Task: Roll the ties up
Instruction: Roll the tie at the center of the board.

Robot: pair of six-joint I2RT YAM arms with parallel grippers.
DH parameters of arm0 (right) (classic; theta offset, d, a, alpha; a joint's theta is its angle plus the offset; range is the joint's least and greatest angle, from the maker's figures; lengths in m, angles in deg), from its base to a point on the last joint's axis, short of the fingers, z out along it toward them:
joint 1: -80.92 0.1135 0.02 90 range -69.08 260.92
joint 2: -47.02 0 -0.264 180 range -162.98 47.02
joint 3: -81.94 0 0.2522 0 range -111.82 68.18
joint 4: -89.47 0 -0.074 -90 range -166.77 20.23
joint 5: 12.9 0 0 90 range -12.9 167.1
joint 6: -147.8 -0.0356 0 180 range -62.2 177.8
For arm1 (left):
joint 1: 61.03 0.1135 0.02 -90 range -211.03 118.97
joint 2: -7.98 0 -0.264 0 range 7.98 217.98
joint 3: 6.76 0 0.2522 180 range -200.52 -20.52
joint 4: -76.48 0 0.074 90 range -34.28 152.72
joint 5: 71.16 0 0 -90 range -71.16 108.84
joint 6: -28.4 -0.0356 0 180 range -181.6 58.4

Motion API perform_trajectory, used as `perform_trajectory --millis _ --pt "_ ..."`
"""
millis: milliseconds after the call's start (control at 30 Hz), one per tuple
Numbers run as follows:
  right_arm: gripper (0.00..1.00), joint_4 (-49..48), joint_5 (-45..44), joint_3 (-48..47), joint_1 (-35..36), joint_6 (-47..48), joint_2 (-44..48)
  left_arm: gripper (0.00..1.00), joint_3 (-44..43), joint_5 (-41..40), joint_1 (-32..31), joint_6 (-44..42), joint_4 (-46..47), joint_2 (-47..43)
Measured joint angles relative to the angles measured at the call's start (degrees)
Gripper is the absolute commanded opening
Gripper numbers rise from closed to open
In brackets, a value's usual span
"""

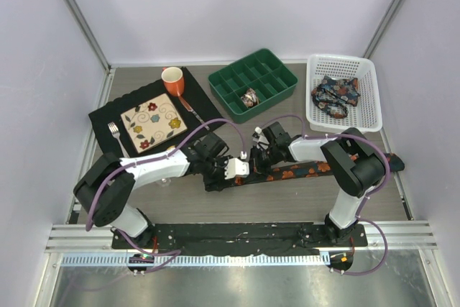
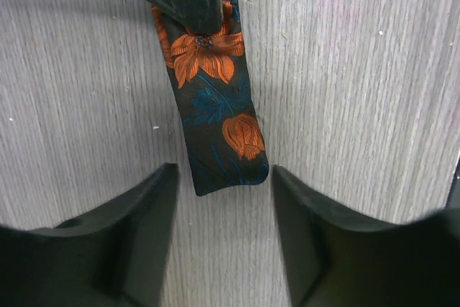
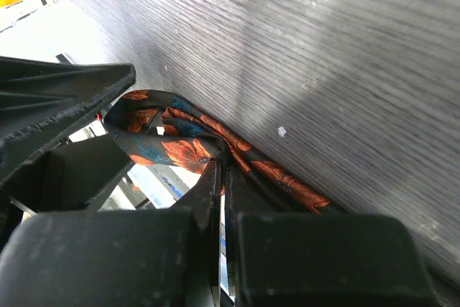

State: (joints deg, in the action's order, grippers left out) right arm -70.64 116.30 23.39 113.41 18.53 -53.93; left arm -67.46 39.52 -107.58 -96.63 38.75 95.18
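Observation:
A dark tie with orange flowers (image 1: pixel 305 171) lies stretched along the table in front of the arms. My right gripper (image 3: pixel 219 167) is shut on it near its left end, with the fabric bunched at the fingertips. The tie's free end (image 2: pixel 219 127) reaches just to the gap of my left gripper (image 2: pixel 223 177), which is open, its fingers on either side and not touching the cloth. In the top view the left gripper (image 1: pixel 241 168) and the right gripper (image 1: pixel 260 154) nearly meet at mid-table. More ties (image 1: pixel 336 95) lie bundled in the white basket, and a rolled tie (image 1: pixel 250 98) sits in the green tray.
The white basket (image 1: pixel 316 116) stands at the back right, with the green compartment tray (image 1: pixel 223 84) beside it. At the back left is a black placemat (image 1: pixel 108 116) with a floral plate (image 1: pixel 153 121), an orange mug (image 1: pixel 172 79) and a fork (image 1: pixel 114 132).

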Motion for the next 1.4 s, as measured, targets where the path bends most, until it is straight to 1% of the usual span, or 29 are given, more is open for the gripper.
perform_trajectory --millis 33,133,200,367,500,633,800,933,1067,1133,1167,1367,1400 --pt "0.01 -0.04 0.11 0.00 -0.02 -0.07 -0.04 0.48 0.00 0.00 0.00 0.00 0.17 0.11" --pt "0.01 -0.07 0.33 -0.02 -0.11 -0.07 -0.22 0.45 -0.20 0.09 0.00 0.07 0.68 0.13" --pt "0.01 -0.07 0.66 -0.17 -0.24 -0.07 -0.46 0.44 -0.50 0.68 0.00 0.15 1.07 0.04" --pt "0.01 0.00 1.40 -0.68 -0.37 -0.07 -1.14 0.39 -1.55 3.52 -0.15 1.11 1.42 -0.68" --pt "0.01 0.00 1.64 -0.98 -0.37 -0.04 -1.51 0.38 -3.80 4.90 -0.70 2.21 1.51 -0.24" --pt "0.01 0.02 1.79 -1.14 -0.39 -0.04 -1.66 0.38 -6.78 5.46 -1.68 3.34 1.86 2.64" --pt "0.01 0.15 1.88 -1.20 -0.76 -0.04 -1.73 0.36 -11.45 5.22 -3.30 4.87 2.12 9.01" --pt "0.02 0.17 1.97 -1.20 -1.09 -0.04 -1.73 0.34 -12.09 4.61 -3.76 4.44 1.60 10.88" --pt "0.10 0.22 2.10 -1.18 -1.70 -0.04 -1.55 0.32 -12.09 4.26 -3.76 2.99 0.87 11.45" --pt "0.17 0.50 2.01 -1.16 -2.25 -0.02 -1.01 0.31 -12.13 4.09 -3.76 2.71 0.87 12.15" --pt "0.19 0.72 1.95 -1.05 -2.64 0.07 -0.59 0.31 -12.22 4.09 -3.76 2.56 0.94 12.57" --pt "0.31 1.88 1.79 0.35 -4.46 -0.02 3.30 0.30 -14.03 4.37 -3.74 1.97 -0.79 13.88" --pt "0.34 2.16 1.75 0.66 -4.57 -0.02 4.15 0.29 -14.49 4.46 -3.74 1.99 -1.07 14.21"
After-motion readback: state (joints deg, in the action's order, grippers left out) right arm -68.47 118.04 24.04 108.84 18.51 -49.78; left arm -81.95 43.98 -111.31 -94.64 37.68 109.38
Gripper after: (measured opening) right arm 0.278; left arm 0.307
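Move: The free end of the tie lies flat between the parted fingers of my left hand, about 1 cm to their right and 1 cm below. The right hand's shut fingertips pin the tie some 7 cm right of my left hand and 2 cm farther out; from them the tie end lies about 6 cm left and 2 cm back. The yellow mug stands roughly 10 cm left of my left hand and 4 cm ahead, the glass cup about 17 cm left and 2 cm ahead. I close my left fingers on the tie end, then lift it some 3 cm and carry it in a low arc about 7 cm to the right, down beside the pinning fingertips, squeezing a little tighter. My right hand keeps the tie pinned nearly until the end, then parts its fingers a little and eases up, right and forward by a couple of centimetres. ##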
